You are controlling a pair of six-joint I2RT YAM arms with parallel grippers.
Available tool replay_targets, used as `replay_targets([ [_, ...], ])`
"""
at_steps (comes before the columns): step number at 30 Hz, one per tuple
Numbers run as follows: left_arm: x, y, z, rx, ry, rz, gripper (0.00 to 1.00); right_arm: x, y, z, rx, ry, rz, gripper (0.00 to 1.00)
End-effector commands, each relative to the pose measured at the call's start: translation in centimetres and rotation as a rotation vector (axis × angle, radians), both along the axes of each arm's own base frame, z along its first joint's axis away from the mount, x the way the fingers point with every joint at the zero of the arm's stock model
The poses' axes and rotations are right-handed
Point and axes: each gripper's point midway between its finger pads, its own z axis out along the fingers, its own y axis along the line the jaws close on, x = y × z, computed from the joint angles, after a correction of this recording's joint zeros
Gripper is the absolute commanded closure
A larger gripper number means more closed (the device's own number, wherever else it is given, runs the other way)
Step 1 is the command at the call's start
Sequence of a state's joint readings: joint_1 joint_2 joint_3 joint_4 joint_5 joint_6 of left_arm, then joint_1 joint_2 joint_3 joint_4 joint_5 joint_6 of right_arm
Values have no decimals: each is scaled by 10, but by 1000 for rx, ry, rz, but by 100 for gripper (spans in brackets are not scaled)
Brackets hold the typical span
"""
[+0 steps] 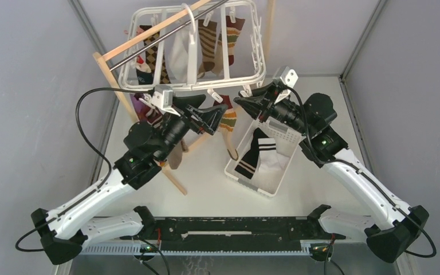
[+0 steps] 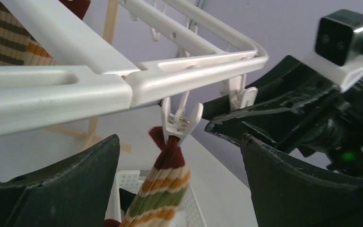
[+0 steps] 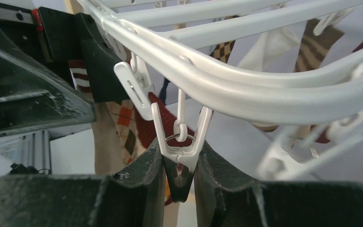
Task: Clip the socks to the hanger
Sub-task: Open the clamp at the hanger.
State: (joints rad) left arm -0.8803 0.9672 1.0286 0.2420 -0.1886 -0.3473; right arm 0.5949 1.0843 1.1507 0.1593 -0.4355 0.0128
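The white hanger [image 1: 252, 74] hangs at the back with several socks [image 1: 206, 43] clipped under it. A maroon, cream, orange and green striped sock [image 2: 170, 175] hangs from a clip [image 2: 180, 124] on the near rail. My left gripper [image 2: 178, 142] stands wide open, one finger on each side of that sock, touching nothing. In the top view the left gripper [image 1: 215, 117] sits just left of the striped sock [image 1: 228, 121]. My right gripper [image 3: 178, 165] is shut on a neighbouring white clip [image 3: 179, 142] on the same rail [image 3: 264, 90]. Black-and-white socks [image 1: 258, 152] lie in the basket.
A white slotted basket [image 1: 240, 145] stands right of centre under the right arm. The wooden stand [image 1: 110, 77] with its metal rod [image 1: 149, 47] carries the hanger, and its legs run down behind the left arm. Grey walls close in both sides.
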Motion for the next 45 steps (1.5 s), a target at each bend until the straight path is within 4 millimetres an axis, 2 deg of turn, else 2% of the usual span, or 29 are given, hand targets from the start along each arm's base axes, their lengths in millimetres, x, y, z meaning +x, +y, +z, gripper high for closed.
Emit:
replay_targets([
  [1, -30, 13, 38, -43, -78, -87, 0, -17, 6, 18, 28, -7, 101, 100],
  [10, -77, 17, 68, -105, -105, -273, 0, -22, 14, 20, 26, 37, 179, 100],
  [15, -99, 5, 76, -141, -121, -418, 0, -23, 18, 20, 34, 64, 213, 100],
  [20, -101, -13, 77, -129, -127, -498, 0, -34, 21, 26, 48, 73, 278, 100],
  [29, -87, -18, 83, -146, -187, -483, 0, -66, 20, 34, 51, 74, 394, 100],
  [34, -75, -20, 81, -167, -215, -471, 0, -73, 20, 32, 41, 79, 421, 100],
  [45, -46, -41, 69, -159, -191, -459, 0, -86, 24, 34, 41, 76, 478, 100],
])
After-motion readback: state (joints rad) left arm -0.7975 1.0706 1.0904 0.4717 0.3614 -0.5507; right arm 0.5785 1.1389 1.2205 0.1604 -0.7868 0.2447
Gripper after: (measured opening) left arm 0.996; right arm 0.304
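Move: The empty clamp to be opened is already pinched by its jaw end in the right fingers, at that hand's own point; from the left hand it lies some 9 cm to the right, 3 cm ahead and about level. The neighbouring clamp with the striped sock is roughly 5 cm ahead of the left hand, 2 cm right and 2 cm lower; the sock's middle is 4 cm ahead, 3 cm right and about 12 cm below. The empty clamp is kept pinched in the right fingers and drawn back about 5 cm and slightly left, turning some 20 degrees counter-clockwise, towards the left hand. The left hand, already wide open, backs off and up from the sock's clamp, then swings right towards the held clamp's spread handles, yawing about 30 degrees clockwise and staying open. ##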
